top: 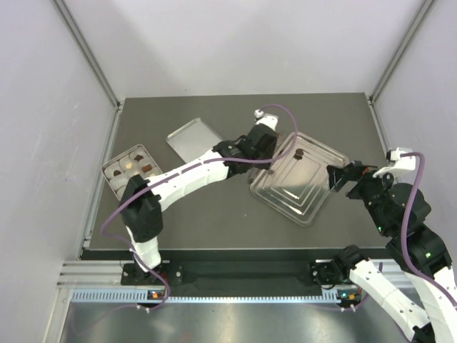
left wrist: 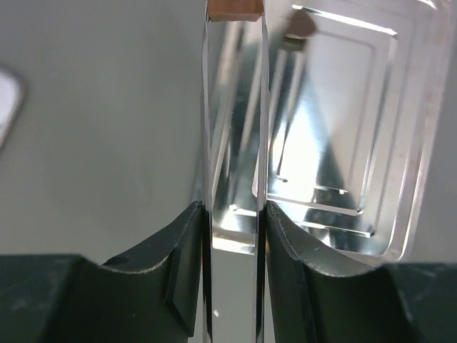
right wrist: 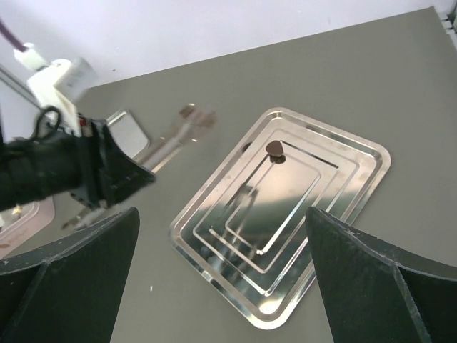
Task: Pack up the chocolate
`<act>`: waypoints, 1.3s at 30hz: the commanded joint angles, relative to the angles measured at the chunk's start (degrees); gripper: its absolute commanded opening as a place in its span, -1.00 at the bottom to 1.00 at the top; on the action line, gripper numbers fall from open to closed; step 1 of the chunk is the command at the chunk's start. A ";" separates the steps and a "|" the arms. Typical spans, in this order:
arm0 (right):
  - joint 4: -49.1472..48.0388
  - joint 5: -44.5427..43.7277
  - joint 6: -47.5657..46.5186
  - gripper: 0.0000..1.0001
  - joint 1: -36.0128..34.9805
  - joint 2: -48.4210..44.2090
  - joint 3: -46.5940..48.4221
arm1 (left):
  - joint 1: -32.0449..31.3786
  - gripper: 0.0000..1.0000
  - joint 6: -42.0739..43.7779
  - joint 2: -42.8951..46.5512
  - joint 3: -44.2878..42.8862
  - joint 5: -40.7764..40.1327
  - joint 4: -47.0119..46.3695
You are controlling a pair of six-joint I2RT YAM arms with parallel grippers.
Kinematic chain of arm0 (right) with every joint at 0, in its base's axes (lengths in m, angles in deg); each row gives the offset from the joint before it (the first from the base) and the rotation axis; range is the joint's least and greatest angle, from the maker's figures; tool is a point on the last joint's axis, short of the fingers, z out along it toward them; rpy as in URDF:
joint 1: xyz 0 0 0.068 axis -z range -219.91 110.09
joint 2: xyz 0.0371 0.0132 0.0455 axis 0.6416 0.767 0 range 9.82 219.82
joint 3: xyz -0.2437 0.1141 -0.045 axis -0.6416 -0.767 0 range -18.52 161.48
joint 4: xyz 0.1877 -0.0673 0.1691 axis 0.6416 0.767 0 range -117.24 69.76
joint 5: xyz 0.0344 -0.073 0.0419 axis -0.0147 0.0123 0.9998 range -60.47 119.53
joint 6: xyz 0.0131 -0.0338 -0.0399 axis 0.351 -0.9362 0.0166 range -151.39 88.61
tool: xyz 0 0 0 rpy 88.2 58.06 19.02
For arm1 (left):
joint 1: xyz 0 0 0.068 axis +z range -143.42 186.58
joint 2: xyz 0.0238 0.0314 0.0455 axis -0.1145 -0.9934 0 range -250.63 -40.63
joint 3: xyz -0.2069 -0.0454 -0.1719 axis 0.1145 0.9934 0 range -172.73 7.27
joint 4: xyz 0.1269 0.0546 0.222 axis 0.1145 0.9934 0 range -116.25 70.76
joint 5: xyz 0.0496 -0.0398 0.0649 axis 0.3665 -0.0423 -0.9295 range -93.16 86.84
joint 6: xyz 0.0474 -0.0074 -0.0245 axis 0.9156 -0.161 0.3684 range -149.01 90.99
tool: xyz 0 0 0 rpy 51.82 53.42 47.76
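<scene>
My left gripper (left wrist: 234, 214) is shut on a pair of shiny metal tongs (left wrist: 208, 128), whose tips pinch a small brown chocolate (left wrist: 232, 8) over the left edge of the steel tray (top: 303, 204). In the top view the left gripper (top: 258, 158) hangs beside that tray. One dark chocolate (top: 298, 153) lies on the tray's far part and shows too in the right wrist view as a dark chocolate (right wrist: 274, 148). A small tin box (top: 114, 182) at the left holds several brown and cream pieces. My right gripper (right wrist: 221, 212) is open and holds nothing, just off the tray's right edge.
The tin's flat lid (top: 193, 137) lies behind the left arm, between the box and the tray. The left arm (right wrist: 64, 171) reaches across the middle of the dark table. Grey walls close the table in on the left, right and back.
</scene>
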 commanded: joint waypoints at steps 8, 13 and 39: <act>-1.05 2.54 1.31 1.00 -0.80 -0.45 -0.17 | 17.62 -0.34 -13.64 19.70 14.93 -5.37 10.66; -1.93 4.91 1.40 0.99 -0.80 0.08 -0.53 | 30.19 -0.33 -13.21 29.44 22.14 -5.98 15.22; -1.76 16.16 1.04 0.99 -3.52 7.64 4.22 | 54.20 -0.30 -9.60 41.07 36.56 -14.07 22.27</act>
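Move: The chocolate box, where the brown chocolate held in the left hand's tongs is to go, lies about 48 cm to the left, some 3 cm ahead and 14 cm below that hand. The small tray is about 25 cm left and 15 cm ahead; the big tray's middle is some 15 cm right and 2 cm ahead, its last round chocolate also 15 cm right but 10 cm ahead. From the right hand the box is roughly 65 cm left, 16 cm ahead and well below. The chocolate stays pinched in the tongs' tips as the left hand sweeps it fast from the big tray's side to over the box, about 44 cm left, curving back late and turning some 70 degrees counter-clockwise, slowing at the end with its grip unchanged. The empty right hand, jaws still wide open, drifts some 6 cm left, turning slightly counter-clockwise. ##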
